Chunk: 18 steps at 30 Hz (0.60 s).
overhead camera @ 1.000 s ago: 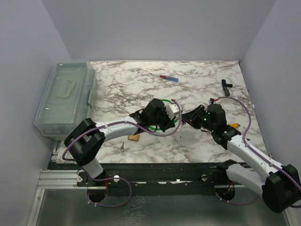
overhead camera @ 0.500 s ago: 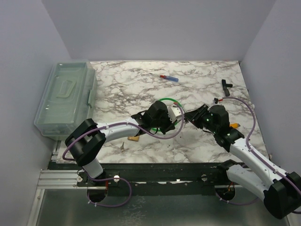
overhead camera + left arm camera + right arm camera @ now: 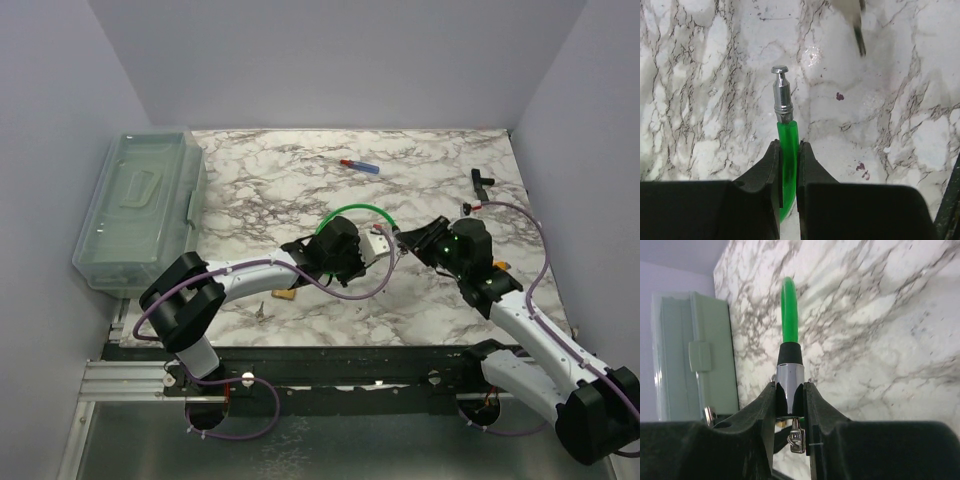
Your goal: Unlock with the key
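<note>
A green cable lock arcs above the marble table between my two grippers. My left gripper is shut on the green cable just below its bare metal pin end, which points free over the table. My right gripper is shut on the chrome lock barrel, with the green cable rising from its black collar. A small silver key hangs from the barrel's underside. In the top view the left gripper and the right gripper are close together.
A clear plastic box stands at the left edge. A red and blue pen-like item and a small black part lie at the back. A tan block and a small metal piece lie near the front.
The right gripper has shifted a little right and farther back. The green cable now arcs wider and higher between the grippers. Both stay shut on their parts.
</note>
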Tool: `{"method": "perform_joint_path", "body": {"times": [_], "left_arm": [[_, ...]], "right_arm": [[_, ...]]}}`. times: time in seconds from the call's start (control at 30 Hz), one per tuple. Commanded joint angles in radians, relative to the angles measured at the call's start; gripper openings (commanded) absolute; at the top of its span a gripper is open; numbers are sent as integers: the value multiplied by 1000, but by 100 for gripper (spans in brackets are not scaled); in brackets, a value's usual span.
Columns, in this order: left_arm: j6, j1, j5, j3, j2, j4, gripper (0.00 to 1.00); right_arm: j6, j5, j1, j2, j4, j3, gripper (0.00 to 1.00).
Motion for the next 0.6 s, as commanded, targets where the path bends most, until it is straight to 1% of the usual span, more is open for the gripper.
{"method": "perform_joint_path", "body": {"times": [0.0, 0.13, 0.27, 0.33, 0.4, 0.47, 0.57], "left_arm": [[142, 1, -110, -6, -55, -49, 0], [209, 2, -267, -31, -76, -47, 0], [237, 8, -358, -49, -87, -17, 0], [251, 17, -415, -67, -87, 23, 0], [277, 28, -480, -84, -77, 70, 0], [303, 46, -537, -91, -57, 98, 0], [339, 90, -592, -88, -5, 127, 0]], "right_arm": [[-80, -2, -109, -10, -2, 69, 0], [-104, -62, -209, -2, -7, 82, 0], [-112, -87, -255, 0, -7, 71, 0], [-117, -93, -280, -1, -11, 61, 0], [-123, -111, -323, -7, -12, 45, 0], [-129, -148, -391, -10, -10, 29, 0], [-125, -213, -471, -4, 8, 3, 0]]}}
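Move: The green cable lock is already open. My right fingers grip its barrel with the key in it, and my left fingers grip the plug end, which is some 6 cm back, 6 cm to the left and 6 cm below my right hand. From my left hand, the barrel is about 7 cm ahead, 8 cm right and 6 cm up; the padlock lies 19 cm left and 5 cm back. From my right hand, the yellow knife lies 21 cm right and 6 cm back. I draw the opened ends apart with both hands, keeping my grip on each. My right hand carries the barrel and key some 9 cm right, a little forward, away from the plug. My left hand takes the plug end about 6 cm forward and as far left, its fingers swinging counter-clockwise to point more forward, roughly 25 degrees. ##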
